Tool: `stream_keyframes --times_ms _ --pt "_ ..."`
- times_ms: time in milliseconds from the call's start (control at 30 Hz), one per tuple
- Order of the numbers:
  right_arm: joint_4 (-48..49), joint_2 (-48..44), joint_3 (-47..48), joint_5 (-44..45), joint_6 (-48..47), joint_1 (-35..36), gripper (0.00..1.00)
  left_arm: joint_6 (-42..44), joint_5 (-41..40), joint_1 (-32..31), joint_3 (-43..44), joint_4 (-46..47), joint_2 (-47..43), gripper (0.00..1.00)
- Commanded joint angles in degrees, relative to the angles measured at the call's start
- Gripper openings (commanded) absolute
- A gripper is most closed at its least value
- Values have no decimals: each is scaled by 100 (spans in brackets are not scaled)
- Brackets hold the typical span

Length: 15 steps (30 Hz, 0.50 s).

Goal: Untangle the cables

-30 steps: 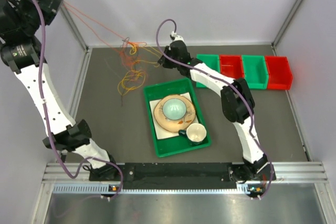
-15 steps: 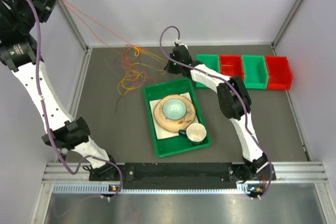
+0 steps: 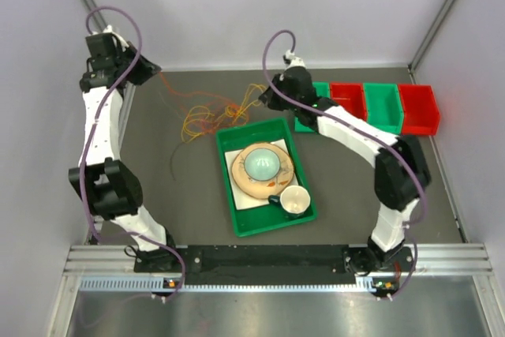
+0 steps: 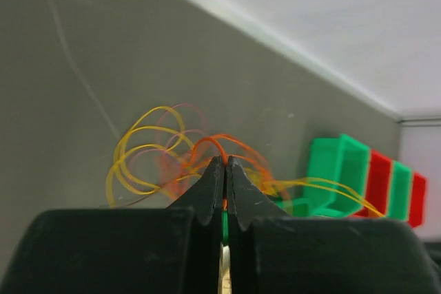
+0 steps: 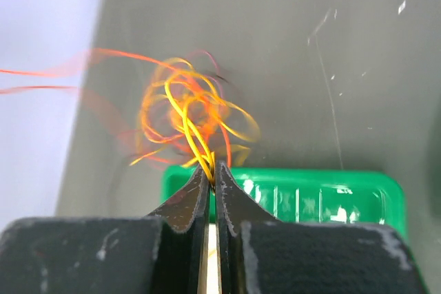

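Observation:
The cables point(image 3: 207, 114) are thin yellow, orange and red wires, tangled in loose loops on the dark table behind the green tray. My left gripper point(image 3: 155, 74) is at the back left, well above the table. In the left wrist view my left gripper point(image 4: 225, 160) is shut on an orange-red cable, with the tangle point(image 4: 155, 153) just beyond it. My right gripper point(image 3: 265, 99) is at the tangle's right end. In the right wrist view my right gripper point(image 5: 212, 170) is shut on yellow cables that rise into the blurred tangle point(image 5: 189, 111).
A green tray point(image 3: 227, 191) in front of the tangle holds a plate with an upturned bowl point(image 3: 260, 165) and a cup point(image 3: 294, 200). Green and red bins point(image 3: 369, 106) line the back right. Walls close in the back and sides.
My left arm swung down from high at the far left to well above the table's back left. The right gripper moved right, and the tangle shifted right and slackened.

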Motion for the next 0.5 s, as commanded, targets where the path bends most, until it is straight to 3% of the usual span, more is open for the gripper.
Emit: stream_keyframes --times_ms 0,200,233,300,333,400,467 --pt "553 -1223 -651 151 -277 46 0 568 -927 -168 -332 69 223 0" --pt "1 -1832 -899 -393 -629 46 0 726 -1665 -185 -527 25 636 0" --pt "-140 -1806 -689 -481 -673 46 0 761 -1622 -185 -518 16 689 5" --pt "-377 -1692 -442 -754 -743 46 0 814 -1038 -238 -483 8 698 28" --pt "-474 -1639 -102 -946 -779 63 0 814 -711 -273 -526 86 585 76" --pt "-677 -1481 269 -1132 -857 133 0 788 393 -404 -823 697 356 99" --pt "-721 -1375 682 -1510 -876 143 0 587 1038 -580 -1088 1244 -48 99"
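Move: From the left hand, pinching the orange cable, the cable tangle lies about 15 cm right, 2 cm ahead and 30 cm below; the green tray's middle is some 30 cm right and 16 cm back. From the right hand, pinching yellow cable, the tangle is about 15 cm left, 4 cm ahead and 17 cm below; the tray's middle is 13 cm back, straight behind, and the nearest green bin 15 cm right, 8 cm ahead. Left hand sinks about 11 cm and opens, freeing the orange cable; right keeps pinching yellow, rising and drawing back. ##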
